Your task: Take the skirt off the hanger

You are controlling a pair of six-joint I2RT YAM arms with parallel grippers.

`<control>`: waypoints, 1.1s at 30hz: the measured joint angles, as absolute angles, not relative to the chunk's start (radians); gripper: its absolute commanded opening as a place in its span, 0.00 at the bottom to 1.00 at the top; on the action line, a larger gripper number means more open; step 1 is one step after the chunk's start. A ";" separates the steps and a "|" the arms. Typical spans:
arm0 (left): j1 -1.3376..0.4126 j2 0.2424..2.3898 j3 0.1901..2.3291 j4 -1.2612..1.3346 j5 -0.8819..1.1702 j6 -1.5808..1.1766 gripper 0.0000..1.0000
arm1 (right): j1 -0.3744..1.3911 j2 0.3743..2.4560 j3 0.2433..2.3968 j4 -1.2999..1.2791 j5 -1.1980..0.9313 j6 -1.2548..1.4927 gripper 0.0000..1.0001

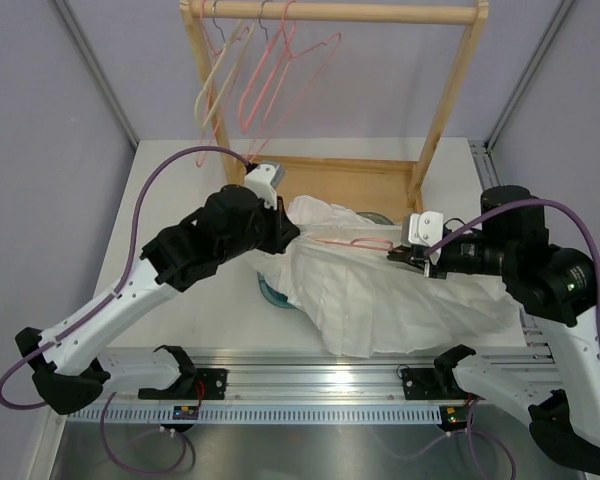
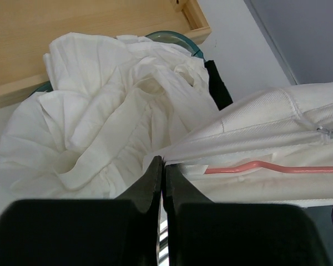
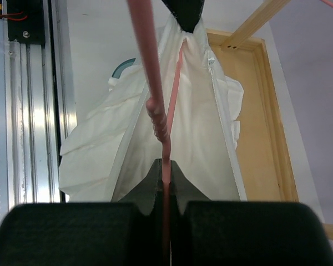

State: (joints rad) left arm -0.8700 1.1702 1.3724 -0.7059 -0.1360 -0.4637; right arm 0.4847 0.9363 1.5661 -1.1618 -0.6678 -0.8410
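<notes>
The skirt (image 1: 380,300) looks white here, with a zip near its waist edge, and drapes over the table between both arms. A pink wire hanger (image 1: 355,242) runs inside its waist. My left gripper (image 1: 292,228) is shut on the waist edge at the skirt's left end. In the left wrist view the left gripper (image 2: 164,163) pinches a thin fold of the skirt (image 2: 266,122) beside the hanger (image 2: 277,168). My right gripper (image 1: 395,258) is shut on the hanger. The right wrist view shows the right gripper (image 3: 165,163) clamping the hanger (image 3: 155,83) wire above the skirt (image 3: 200,127).
A teal tub (image 2: 177,37) holds a heap of other white cloth (image 2: 100,127) under the left arm. Behind stands a wooden rack (image 1: 330,12) with several spare hangers (image 1: 270,80) and a wooden base (image 1: 350,180). A metal rail (image 1: 310,365) runs along the near edge.
</notes>
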 measured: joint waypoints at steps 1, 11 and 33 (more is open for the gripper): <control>-0.870 1.158 1.353 -0.675 -0.130 -0.464 0.00 | 0.485 0.939 1.582 -1.163 -0.657 -0.831 0.00; -0.870 0.941 1.236 -0.595 -0.069 -0.453 0.00 | 0.490 0.947 1.596 -1.168 -0.748 -0.839 0.00; -0.816 0.519 0.819 -0.305 0.159 -0.115 0.99 | 0.467 1.065 1.803 -1.269 -0.805 -0.706 0.00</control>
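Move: The left hand still pinches the white skirt's waistband; the pink hanger inside it has its middle about 9 cm to the right and 1 cm back, about level. The white cloth heap lies roughly 8 cm ahead of the left hand, 5 cm right and 18 below, the rack tray some 20 cm ahead, 7 right and 24 below. From the right hand, which holds the hanger, its middle is about 7 cm left, 2 ahead and 2 below. Left hand pulls the waistband back and left some 9 cm, opening wide midway; right raises the held hanger 4 cm. ##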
